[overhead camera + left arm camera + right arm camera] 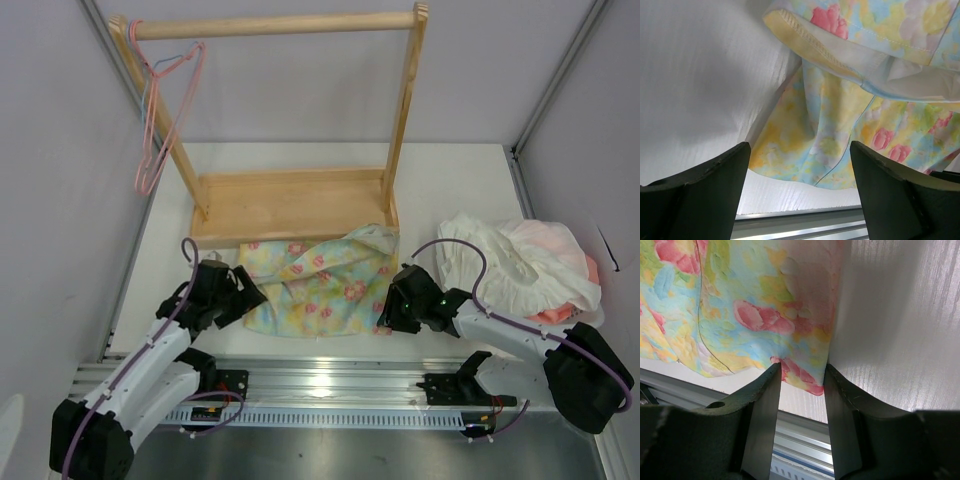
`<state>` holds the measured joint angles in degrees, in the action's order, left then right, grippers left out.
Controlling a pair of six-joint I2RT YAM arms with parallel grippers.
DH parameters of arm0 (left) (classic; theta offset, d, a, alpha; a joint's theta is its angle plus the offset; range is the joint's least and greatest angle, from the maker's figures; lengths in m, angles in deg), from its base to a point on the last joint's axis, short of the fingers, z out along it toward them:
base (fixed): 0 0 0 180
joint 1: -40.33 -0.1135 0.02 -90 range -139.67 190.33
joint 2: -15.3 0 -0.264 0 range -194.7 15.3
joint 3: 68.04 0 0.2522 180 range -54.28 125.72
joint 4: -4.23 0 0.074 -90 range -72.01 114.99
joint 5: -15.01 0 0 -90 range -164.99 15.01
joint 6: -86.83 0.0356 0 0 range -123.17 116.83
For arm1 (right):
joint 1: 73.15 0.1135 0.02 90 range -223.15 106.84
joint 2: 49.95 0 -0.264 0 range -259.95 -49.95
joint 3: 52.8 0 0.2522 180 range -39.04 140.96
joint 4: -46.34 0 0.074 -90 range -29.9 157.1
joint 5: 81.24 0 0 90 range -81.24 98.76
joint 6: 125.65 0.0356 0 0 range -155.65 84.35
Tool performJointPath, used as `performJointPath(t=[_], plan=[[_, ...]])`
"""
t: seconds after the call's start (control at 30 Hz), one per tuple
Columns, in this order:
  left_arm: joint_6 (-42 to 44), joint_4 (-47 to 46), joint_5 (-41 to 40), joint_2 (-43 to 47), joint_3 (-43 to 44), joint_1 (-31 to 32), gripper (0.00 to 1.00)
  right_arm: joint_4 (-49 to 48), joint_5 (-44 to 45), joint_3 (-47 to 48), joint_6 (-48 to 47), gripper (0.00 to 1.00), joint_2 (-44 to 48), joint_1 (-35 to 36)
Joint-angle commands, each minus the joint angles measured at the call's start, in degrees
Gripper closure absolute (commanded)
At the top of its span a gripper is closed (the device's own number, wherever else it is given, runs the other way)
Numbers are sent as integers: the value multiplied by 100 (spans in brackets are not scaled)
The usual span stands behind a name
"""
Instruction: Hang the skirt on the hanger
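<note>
The skirt (320,280), pastel yellow, blue and green with pink flowers, lies crumpled on the white table between my two grippers. My left gripper (250,297) sits at its left edge, jaws wide open (799,145) with nothing between them; the skirt (840,125) lies just beyond the tips. My right gripper (388,310) is at the skirt's near right corner. Its jaws (801,367) stand partly closed, a gap still between them, and the tips touch the pink corner of the skirt (740,315). The pale pink hanger (143,186) hangs from the rack's left end.
A wooden clothes rack (290,205) stands behind the skirt, its base board touching the cloth's far edge. A thin blue hanger (165,62) hangs beside the pink one. A white-and-pink heap of clothes (520,265) lies at the right. An aluminium rail (330,375) runs along the near edge.
</note>
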<state>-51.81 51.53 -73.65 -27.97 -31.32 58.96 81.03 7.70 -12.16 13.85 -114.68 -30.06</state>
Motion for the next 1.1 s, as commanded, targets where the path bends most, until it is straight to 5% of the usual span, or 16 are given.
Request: performJointPath(t=[0.0, 0.07, 0.3, 0.43, 0.53, 0.57, 0.63, 0.67, 1.07], plan=[[-75, 12, 112, -129, 200, 53, 13, 104, 97, 134, -1, 55, -14, 33], [-40, -31, 155, -208, 157, 53, 15, 105, 97, 125, -1, 55, -22, 33], [48, -207, 366, -999, 95, 62, 47, 166, 97, 169, -36, 55, 22, 33], [65, -313, 454, -1157, 7, 79, 54, 148, 97, 169, -63, 56, 31, 24], [83, -418, 498, -1333, -2, 79, 68, 104, 89, 195, -115, 67, -22, 15], [109, -410, 533, -1360, 33, 79, 83, 122, 97, 265, -124, 81, -40, 15], [214, -314, 568, -1264, 303, 79, 100, 297, 97, 371, -220, 93, -5, 24], [293, -243, 560, -1194, 410, 79, 100, 411, 97, 554, -264, 100, 74, 24], [1217, 1181, 648, -252, 3345, 18, 100, 2389, 291, 3691, -1398, 100, 576, -178]])
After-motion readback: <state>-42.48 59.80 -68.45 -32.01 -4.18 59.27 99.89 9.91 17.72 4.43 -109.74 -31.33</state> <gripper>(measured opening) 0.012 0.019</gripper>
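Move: The skirt lies flat with its near hem towards me. My open left hand hovers over that hem beside the left corner; the spot to grip is about 3 cm below, 1 cm back and 1 cm right. The skirt's folded upper part is some 10 cm ahead and 10 cm right of my left hand, the rack base 20 cm ahead and 8 cm right. My right hand already has its half-open fingers around the near right corner, right at the fingertips; the clothes basket sits about 12 cm ahead and 27 cm to its right. I lower my left hand about 3 cm onto the near hem, easing slightly back, and pinch the cloth beside the left corner while my right hand stays put and shuts on the right corner. Then I raise both together, fast, some 17 cm up and 5 cm forward towards the rack, the fingers swinging to point more forward. ##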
